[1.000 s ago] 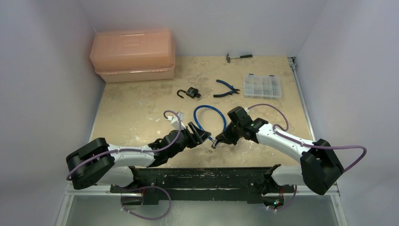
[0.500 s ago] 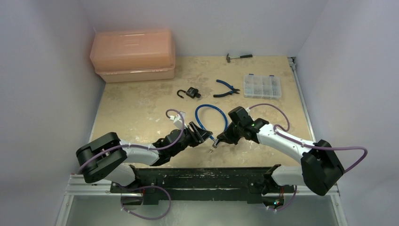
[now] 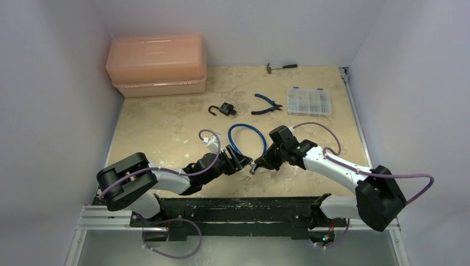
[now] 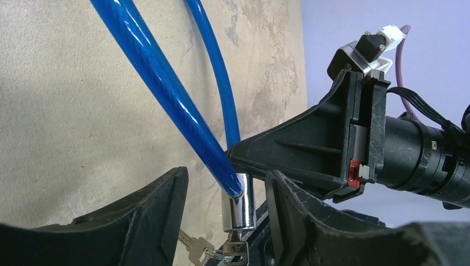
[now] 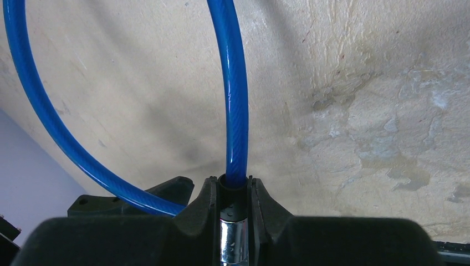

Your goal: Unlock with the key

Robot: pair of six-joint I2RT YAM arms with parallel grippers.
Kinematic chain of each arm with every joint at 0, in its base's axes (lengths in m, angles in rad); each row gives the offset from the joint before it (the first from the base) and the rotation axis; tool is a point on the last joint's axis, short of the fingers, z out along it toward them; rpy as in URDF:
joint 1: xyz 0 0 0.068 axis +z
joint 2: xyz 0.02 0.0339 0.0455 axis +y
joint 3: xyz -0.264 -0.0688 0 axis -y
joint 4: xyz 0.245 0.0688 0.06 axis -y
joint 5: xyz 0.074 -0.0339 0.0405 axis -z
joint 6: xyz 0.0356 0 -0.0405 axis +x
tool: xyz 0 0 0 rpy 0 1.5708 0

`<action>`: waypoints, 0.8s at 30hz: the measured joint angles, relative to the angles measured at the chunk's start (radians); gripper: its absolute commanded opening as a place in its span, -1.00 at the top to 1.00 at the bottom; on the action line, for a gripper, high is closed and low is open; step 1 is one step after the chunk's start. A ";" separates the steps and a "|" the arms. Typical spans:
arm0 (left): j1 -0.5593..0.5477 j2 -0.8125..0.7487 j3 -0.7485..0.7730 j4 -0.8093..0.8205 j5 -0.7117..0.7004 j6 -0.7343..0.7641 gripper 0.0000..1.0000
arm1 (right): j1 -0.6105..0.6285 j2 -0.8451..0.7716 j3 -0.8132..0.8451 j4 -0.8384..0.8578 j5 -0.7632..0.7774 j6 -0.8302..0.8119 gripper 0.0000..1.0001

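Note:
A blue cable lock [image 3: 246, 126] loops over the table between both arms. My right gripper [image 5: 231, 187] is shut on the lock's black-and-chrome cylinder [image 5: 233, 241], with the cable [image 5: 235, 100] running out ahead of it. In the left wrist view the chrome end [image 4: 238, 208] hangs between the spread fingers of my left gripper [image 4: 226, 176], which is open and touches nothing. A small silver key [image 4: 238, 250] sits in the cylinder's lower end, and a second key [image 4: 194, 248] dangles from its ring. From above, the key [image 3: 250, 171] shows as a speck between the grippers.
A small black padlock [image 3: 224, 110] with its shackle open lies behind the cable. Blue-handled pliers [image 3: 266, 103], a clear parts box [image 3: 308, 101] and a hammer [image 3: 281, 67] lie at the back right. A peach toolbox [image 3: 157, 65] fills the back left corner.
My left arm has shifted a little, keeping its gripper around the chrome end. Its jaws are about as far open as before. The right arm holds still.

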 measured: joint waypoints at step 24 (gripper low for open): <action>0.012 0.109 0.000 0.163 0.052 -0.042 1.00 | -0.001 0.000 -0.001 0.006 0.000 -0.001 1.00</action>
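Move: The left hand's open fingers are about level with the blue cable's plug end, which sits in the side of the chrome lock cylinder, about 2 cm to their right. The middle of that cylinder is also some 2 cm right and 1 cm back, and the keys at its lower end are roughly 4 cm back, 1 cm right and 2 cm below. For the right hand, holding the cylinder's black collar, the plug end is about 2 cm back and 2 cm left. Rightward, the left hand eases just over 1 cm towards the cable's plug end, dipping about half a centimetre on the way and coming back up, with barely 5 degrees of roll. Its fingers close from a little over half open and pinch the blue cable right beside the cylinder. The right hand stays in place and keeps its grip on the black collar. ##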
